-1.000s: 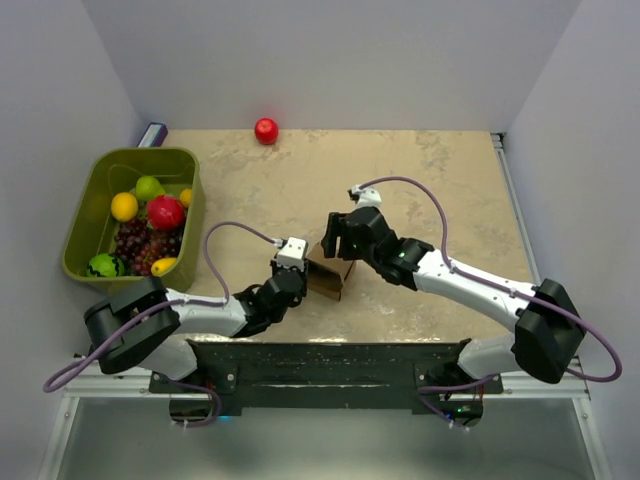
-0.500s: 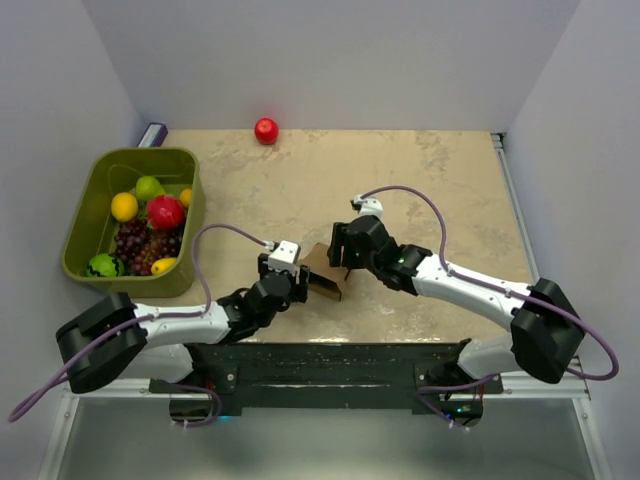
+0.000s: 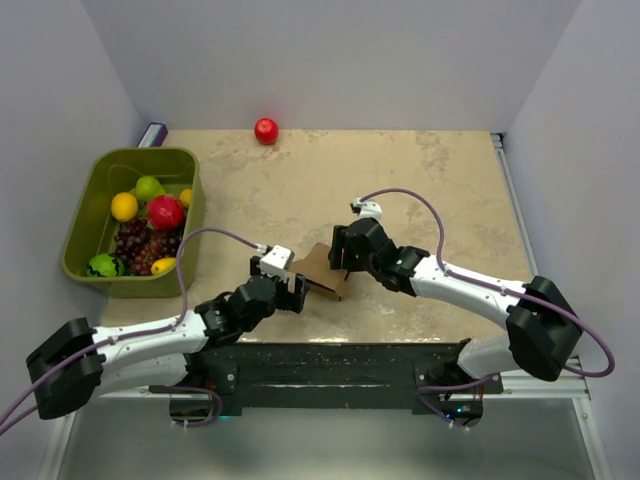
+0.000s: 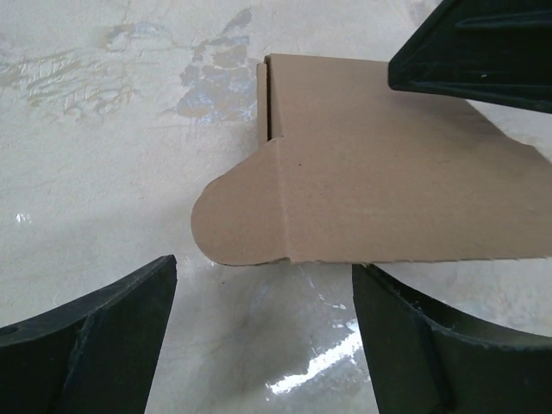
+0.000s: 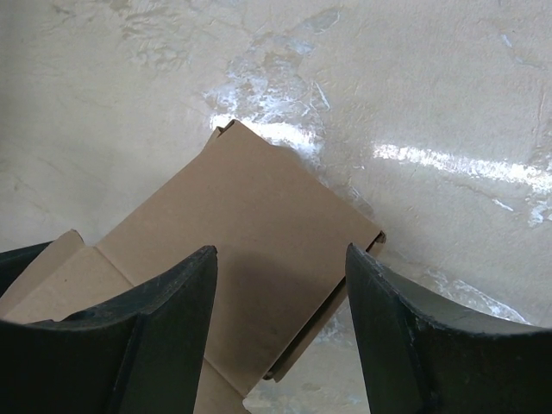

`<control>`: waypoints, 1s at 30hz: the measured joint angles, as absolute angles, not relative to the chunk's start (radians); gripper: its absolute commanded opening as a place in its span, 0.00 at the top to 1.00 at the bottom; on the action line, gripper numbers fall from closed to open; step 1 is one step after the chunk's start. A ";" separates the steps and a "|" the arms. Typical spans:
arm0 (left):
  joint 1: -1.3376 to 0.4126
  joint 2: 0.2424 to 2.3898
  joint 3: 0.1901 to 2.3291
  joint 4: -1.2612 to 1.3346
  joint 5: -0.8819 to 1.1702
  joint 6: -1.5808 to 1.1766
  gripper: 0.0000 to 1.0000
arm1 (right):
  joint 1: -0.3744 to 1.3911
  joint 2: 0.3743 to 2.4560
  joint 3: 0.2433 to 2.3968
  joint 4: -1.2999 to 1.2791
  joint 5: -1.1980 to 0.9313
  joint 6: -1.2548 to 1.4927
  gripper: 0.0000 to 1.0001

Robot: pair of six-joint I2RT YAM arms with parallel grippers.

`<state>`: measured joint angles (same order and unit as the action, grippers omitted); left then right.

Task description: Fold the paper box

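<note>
The paper box (image 3: pixel 322 270) is plain brown cardboard, lying low on the table between the two grippers. In the left wrist view the paper box (image 4: pixel 379 172) shows a rounded flap (image 4: pixel 237 216) pointing toward my left gripper (image 4: pixel 263 336), which is open and empty just short of that flap. In the top view my left gripper (image 3: pixel 291 291) sits at the box's near-left edge. My right gripper (image 3: pixel 342 263) is over the far-right part. In the right wrist view the right gripper (image 5: pixel 280 250) stands open above the paper box (image 5: pixel 241 216), one finger over the cardboard, the other past its edge.
A green bin (image 3: pixel 95 172) of fruit stands at the left edge of the table. A red apple (image 3: pixel 266 130) lies at the back wall, with a small purple-and-white object (image 3: pixel 152 134) in the back left corner. Walls close in on three sides.
My left gripper has opened, let go of the box and drawn back toward the near left. The right gripper has shifted slightly nearer over the box, which now lies flatter.
</note>
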<state>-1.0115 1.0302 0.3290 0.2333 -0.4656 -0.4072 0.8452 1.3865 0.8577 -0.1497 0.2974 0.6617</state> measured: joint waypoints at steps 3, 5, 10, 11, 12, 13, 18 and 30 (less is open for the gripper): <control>-1.011 0.946 0.329 0.157 -0.427 -0.419 0.12 | 0.845 1.386 0.857 -0.148 0.300 0.662 0.37; -1.011 0.888 0.330 0.093 -0.393 -0.433 0.12 | 0.845 1.386 0.854 -0.143 0.301 0.662 0.37; -1.013 0.788 0.339 -0.049 -0.303 -0.487 0.13 | 0.845 1.386 0.843 -0.142 0.303 0.662 0.37; -1.014 0.773 0.352 -0.088 -0.289 -0.497 0.13 | 0.845 1.386 0.842 -0.142 0.304 0.662 0.37; -1.015 0.759 0.371 -0.128 -0.279 -0.507 0.13 | 0.845 1.386 0.842 -0.142 0.305 0.662 0.37; -1.015 0.744 0.393 -0.168 -0.271 -0.515 0.12 | 0.845 1.386 0.842 -0.142 0.305 0.662 0.37; -1.015 0.664 0.542 -0.283 -0.265 -0.540 0.12 | 0.845 1.386 0.842 -0.142 0.305 0.662 0.37; -0.754 0.962 0.735 -0.196 -0.186 -0.477 0.19 | 0.845 1.386 0.830 -0.142 0.305 0.662 0.39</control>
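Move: Ahead and to the right of the open left hand, the box's loose end flap has its middle some 6 cm right and 1 cm forward, about level; its rounded ear is nearer, about 4 cm straight ahead. The box body sits about 6 cm ahead and 7 cm right, 2 cm lower. From the right hand, the body's middle is about 3 cm left, 1 cm back and 3 cm below, and the flap some 6 cm back, 5 cm left and 2 cm below. Backing away from the flap about 5 cm first, the left hand then climbs steeply to nearly 15 cm above its start, swings forward some 9 cm and begins to come down again near the flap's ear, fingers staying wide open, the wrist rolling its left side down. The right hand stays over the box with fingers parted, easing down about 1 cm, its fingertips seeming to rest on the top panel. ##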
